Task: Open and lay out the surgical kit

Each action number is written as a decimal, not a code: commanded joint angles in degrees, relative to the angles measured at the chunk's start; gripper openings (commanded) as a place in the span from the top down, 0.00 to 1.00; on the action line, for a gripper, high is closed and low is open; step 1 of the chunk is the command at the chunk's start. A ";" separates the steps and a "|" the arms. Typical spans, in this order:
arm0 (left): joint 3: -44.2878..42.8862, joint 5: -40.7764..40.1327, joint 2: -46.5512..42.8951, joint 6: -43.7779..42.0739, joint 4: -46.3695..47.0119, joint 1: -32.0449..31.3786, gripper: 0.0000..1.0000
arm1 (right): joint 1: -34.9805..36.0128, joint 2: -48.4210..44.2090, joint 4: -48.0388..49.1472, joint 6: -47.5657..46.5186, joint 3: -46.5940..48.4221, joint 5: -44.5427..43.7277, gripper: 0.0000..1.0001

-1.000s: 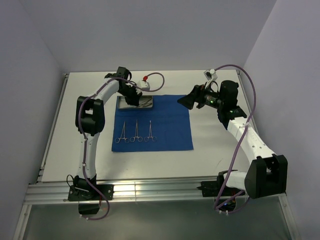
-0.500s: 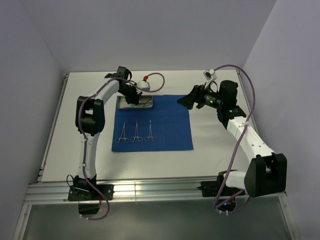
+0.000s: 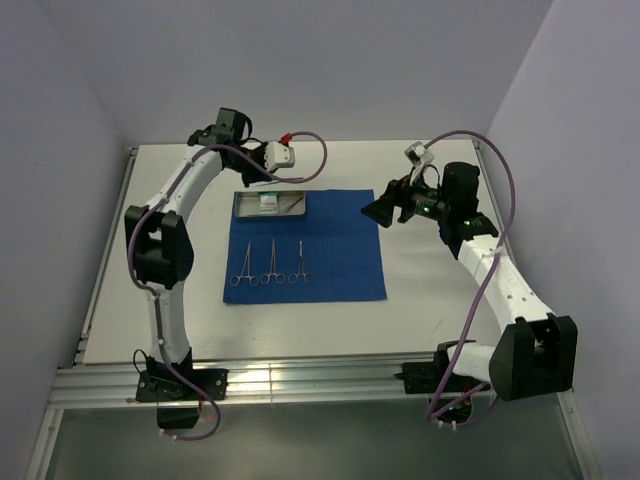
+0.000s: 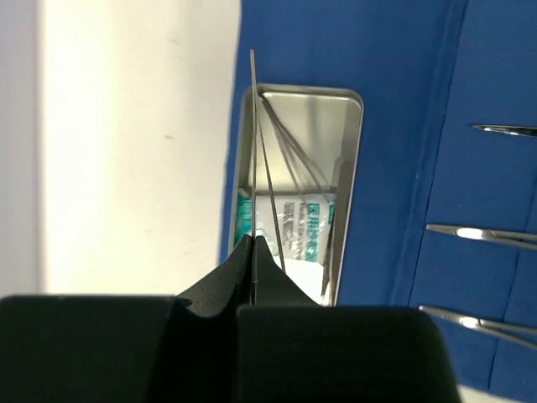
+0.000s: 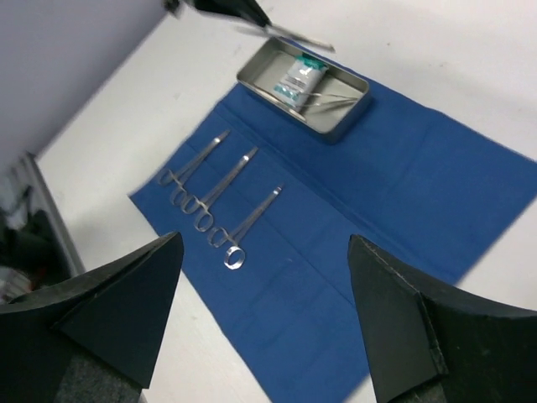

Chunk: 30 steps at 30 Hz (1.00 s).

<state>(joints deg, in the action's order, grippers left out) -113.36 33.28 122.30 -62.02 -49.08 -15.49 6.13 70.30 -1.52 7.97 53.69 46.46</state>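
Observation:
The royal-blue cloth (image 3: 335, 250) lies spread flat, with the steel tray (image 3: 240, 212) on its far left corner. The tray (image 4: 351, 168) holds the white-green packet (image 4: 298, 222) and a few slim instruments (image 4: 294, 159). Three ring-handled clamps (image 3: 272, 262) lie side by side on the cloth. My left gripper (image 4: 254, 243) is shut on thin steel tweezers (image 4: 252, 143), held in the air above the tray's far rim. In the right wrist view the tweezers (image 5: 289, 35) hang over the tray (image 5: 336, 126). My right gripper (image 5: 264, 252) stands open and empty above the cloth's right part.
The white tabletop (image 3: 430, 290) surrounds the cloth. An aluminium rail (image 3: 300, 380) runs along the near edge between the arm bases. Grey walls close in on the left, back and right.
My left arm has risen up and back out of the tray with the tweezers pinched in its jaws. My right gripper has shifted slightly right and narrowed a little.

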 commanded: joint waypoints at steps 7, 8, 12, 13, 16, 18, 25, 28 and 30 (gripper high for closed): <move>5.24 8.11 -17.16 -11.02 -11.20 -5.60 1.00 | -0.68 -10.71 -18.67 -34.22 3.87 6.80 0.34; 6.21 8.73 -18.49 -10.58 -11.39 -6.48 1.00 | -0.42 -12.54 -19.48 -38.25 3.88 6.98 0.37; 13.85 10.23 -25.52 -7.60 -5.53 -10.96 1.00 | 1.42 -16.60 -21.42 -46.36 2.82 5.93 0.47; 16.48 10.05 -27.88 -7.16 -4.54 -12.97 1.00 | 1.86 -17.12 -21.77 -47.25 2.74 5.58 0.49; 15.90 9.96 -28.79 -4.61 -5.14 -16.49 1.00 | 3.88 -16.69 -24.83 -48.31 3.87 5.66 0.56; 14.75 10.23 -28.52 -4.43 -6.81 -17.82 1.00 | 6.68 -15.11 -27.39 -49.10 5.63 4.70 0.59; 12.73 8.47 -28.61 -4.34 -10.15 -22.22 1.00 | 11.97 -13.79 -31.25 -49.54 5.54 2.58 0.63; 11.41 7.95 -27.91 -3.99 -12.00 -23.18 1.00 | 12.94 -12.56 -32.93 -49.80 6.60 2.50 0.65; 11.15 7.51 -27.82 -3.20 -11.57 -23.54 1.00 | 13.38 -11.68 -33.11 -49.80 7.13 2.24 0.66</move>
<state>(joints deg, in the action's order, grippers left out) -99.37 40.56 95.39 -66.30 -59.24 -38.26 18.65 57.71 -32.77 -40.58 57.52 49.39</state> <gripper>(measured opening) 0.010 0.346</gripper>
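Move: The left hand already holds the tweezers over the tray; the open right gripper it is taking them to is about 15 cm back, 27 cm to its right and 11 cm higher. The tray lies roughly 11 cm below the left hand, 1 cm back and 1 cm right; the nearest clamp is about 15 cm back, 8 cm right and 12 cm below. From the right hand, the tweezers are some 16 cm ahead, 23 cm left and 14 cm lower. Left carries the tweezers 25 cm back, right and up towards the right gripper, which backs 10 cm, half-closing. ##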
